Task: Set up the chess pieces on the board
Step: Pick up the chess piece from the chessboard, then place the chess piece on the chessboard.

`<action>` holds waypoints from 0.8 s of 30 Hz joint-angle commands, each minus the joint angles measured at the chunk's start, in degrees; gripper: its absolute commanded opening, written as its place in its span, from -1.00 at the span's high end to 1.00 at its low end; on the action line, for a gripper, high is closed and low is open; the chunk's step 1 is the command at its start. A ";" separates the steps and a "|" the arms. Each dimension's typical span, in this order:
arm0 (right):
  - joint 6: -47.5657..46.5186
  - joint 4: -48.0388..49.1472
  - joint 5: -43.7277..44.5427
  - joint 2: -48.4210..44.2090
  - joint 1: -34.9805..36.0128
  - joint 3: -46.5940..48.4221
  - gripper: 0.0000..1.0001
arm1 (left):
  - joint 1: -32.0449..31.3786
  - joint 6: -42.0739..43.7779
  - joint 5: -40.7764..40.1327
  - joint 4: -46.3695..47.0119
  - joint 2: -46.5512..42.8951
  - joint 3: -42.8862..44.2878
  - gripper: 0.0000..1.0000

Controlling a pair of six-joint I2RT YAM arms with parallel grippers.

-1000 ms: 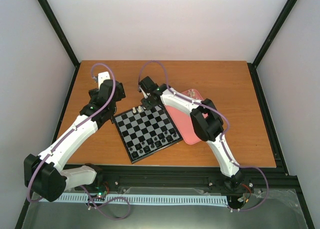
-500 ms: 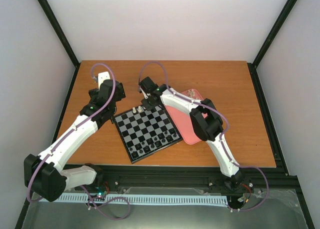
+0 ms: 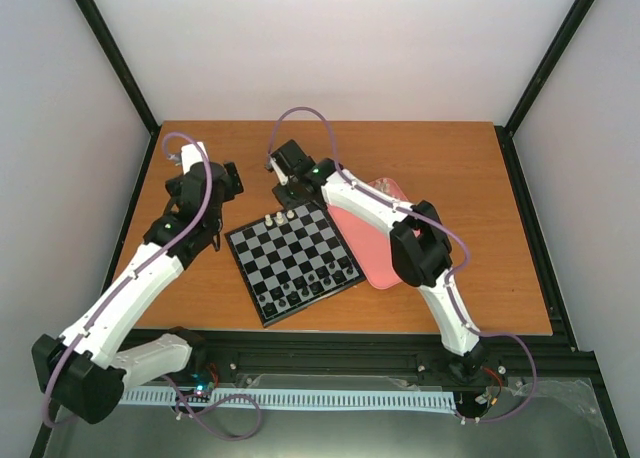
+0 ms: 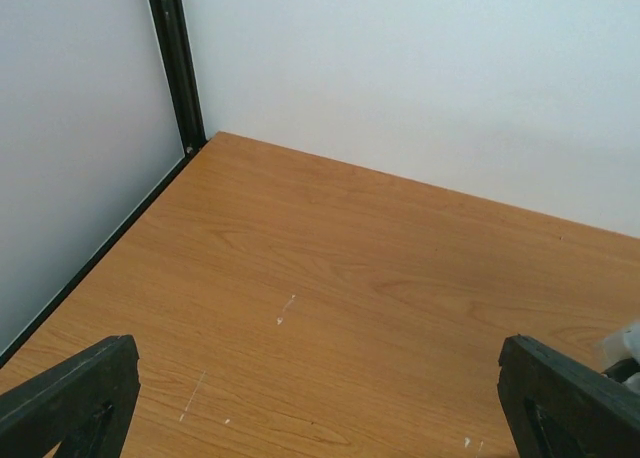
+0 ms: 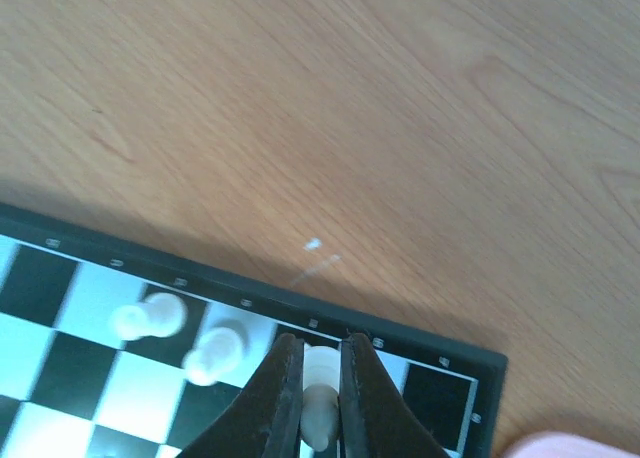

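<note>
The board lies mid-table, turned a little. Three white chess pieces stand in its far row, and they show blurred in the right wrist view. My right gripper is shut above the third white piece, which stands upright on a far-row square beside the black frame. From above, that gripper hangs at the board's far corner. My left gripper is open over bare wood, its fingers wide apart. It sits left of the board.
Small dark chess figures stand in the board's two near rows. A pink tray lies right of the board, under the right arm. White walls and black frame posts close in the back and both sides of the table.
My right gripper has shut and drawn back toward the far edge. The left arm has risen a little.
</note>
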 commanded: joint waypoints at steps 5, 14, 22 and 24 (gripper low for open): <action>-1.85 -1.52 -5.51 0.95 5.40 6.63 0.86 | 0.41 -1.03 -0.28 -1.22 -5.02 1.59 -1.00; -1.84 -3.31 -8.87 6.14 7.90 11.08 0.85 | 0.41 -1.30 0.37 -1.30 -6.62 1.15 -1.00; -1.70 -3.50 -11.95 9.99 8.31 13.16 0.85 | 0.41 -1.21 0.49 -0.77 -6.35 0.89 -0.99; -1.86 -3.51 -12.31 10.75 8.32 13.88 0.85 | 0.41 -1.14 0.40 -0.82 -6.15 0.82 -0.99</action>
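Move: I already hold a white chess piece in my right hand, just above the board's far edge. The empty back-row squares I carry it to lie about 10 cm left, 5 cm back and 8 cm below. Two standing white pieces lie about 7 cm below the hand: the nearer one 3 cm left and 2 cm back, the farther one 6 cm left and 3 cm back. From my left hand those squares are roughly 6 cm back, 4 cm right and 24 cm below. Keeping my grip on the white piece, I swing my right hand about 9 cm left and 7 cm back, along the board's far edge past the two standing pieces. I rise some 4 cm first, then sink about 7 cm towards the empty squares near the far-left corner, turning some 15 degrees counter-clockwise. My open left hand eases up and slightly back. ##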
